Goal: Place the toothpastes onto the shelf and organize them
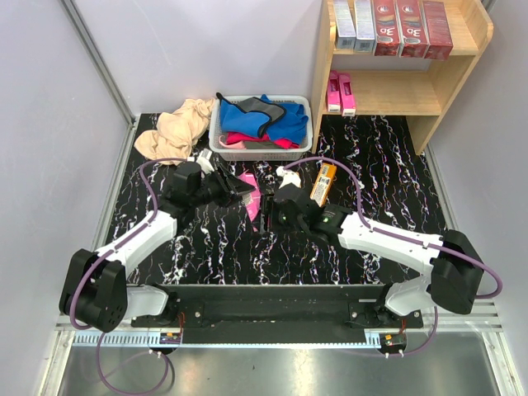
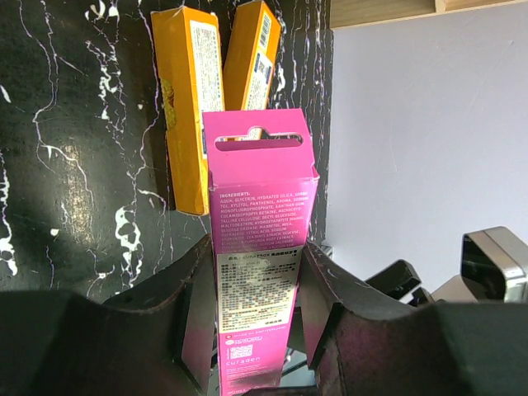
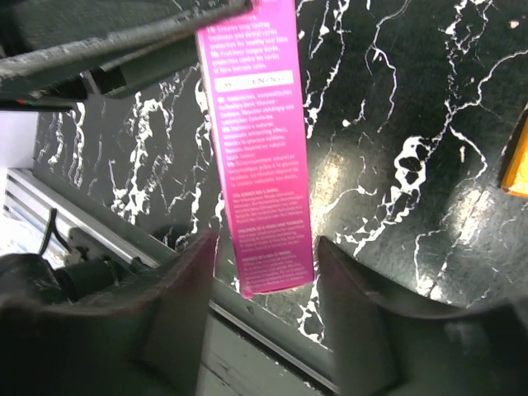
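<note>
My left gripper is shut on one end of a bright pink toothpaste box, held above the black marble table. The box's other end hangs between the fingers of my right gripper, which stand open with a narrow gap on each side. Two orange-yellow toothpastes lie on the table just right of the grippers. The wooden shelf stands at the far right. Its top tier holds grey boxes and dark red boxes; its lower tier holds two pink ones.
A white basket of coloured cloths sits at the back centre, with a beige cloth to its left. Grey walls close in both sides, and a metal rail runs along the near table edge.
</note>
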### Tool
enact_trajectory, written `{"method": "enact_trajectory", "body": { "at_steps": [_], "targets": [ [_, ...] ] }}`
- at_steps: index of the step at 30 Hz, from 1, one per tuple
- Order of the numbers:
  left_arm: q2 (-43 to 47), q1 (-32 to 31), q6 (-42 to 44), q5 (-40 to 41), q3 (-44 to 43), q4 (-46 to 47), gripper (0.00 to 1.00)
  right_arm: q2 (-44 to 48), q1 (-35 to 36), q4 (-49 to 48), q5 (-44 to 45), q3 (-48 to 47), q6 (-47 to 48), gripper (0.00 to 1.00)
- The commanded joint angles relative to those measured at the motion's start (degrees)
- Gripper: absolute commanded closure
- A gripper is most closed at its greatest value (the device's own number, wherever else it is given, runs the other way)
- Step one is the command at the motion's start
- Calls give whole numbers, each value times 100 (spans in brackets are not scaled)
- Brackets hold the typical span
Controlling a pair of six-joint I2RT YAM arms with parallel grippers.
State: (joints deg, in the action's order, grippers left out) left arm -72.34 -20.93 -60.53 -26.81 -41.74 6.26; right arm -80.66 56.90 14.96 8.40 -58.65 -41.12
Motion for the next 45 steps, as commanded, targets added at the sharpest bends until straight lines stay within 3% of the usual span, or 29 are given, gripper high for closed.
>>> {"method": "enact_trajectory", "body": {
  "at_steps": [1,4,7,11,12,15,25,32,45],
  "targets": [
    [246,36,-125,-229,25,525,60,139,31,-301,223,-182,78,48],
    [264,36,-125,-228,34,534,60,86,31,-336,92,-173,78,60],
    [308,45,-117,-176,43,525,56,138,31,-354,91,-146,78,65],
    [422,54,-47,-53,69,394,37,296,31,-354,153,-103,105,68],
    [439,54,-20,-35,43,341,22,314,31,-345,153,-102,113,68],
    [510,71,138,105,-71,-1,1,358,23,-336,135,-111,96,69],
    [1046,71,1077,1220,-537,-1643,1,437,-363,-397,-479,-112,-71,69],
    [1213,71,1325,1564,-590,-2024,1,911,-1602,-1065,-2174,442,-300,68],
    [923,63,1307,1319,-441,-1804,1,1492,-4414,-1899,-5040,1022,-747,67]
  ]
}}
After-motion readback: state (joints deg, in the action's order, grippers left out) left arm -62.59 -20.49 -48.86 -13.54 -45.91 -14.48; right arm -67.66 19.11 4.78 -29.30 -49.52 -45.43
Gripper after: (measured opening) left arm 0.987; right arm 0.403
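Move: The left hand still holds the pink toothpaste in mid-air, its middle about 2 cm back and 1 cm right of that hand and roughly 1 cm below. From the right hand, open around its near end, the middle is some 4 cm ahead, 2 cm left and 2 cm up. About 12 cm below the right hand, the nearer orange box lies 10 cm ahead and 11 cm right, the farther one 14 cm ahead and 19 cm right. Right hand pinches the toothpaste's near end, left lets go, right carries it about 15 cm rightward, forward, up. ##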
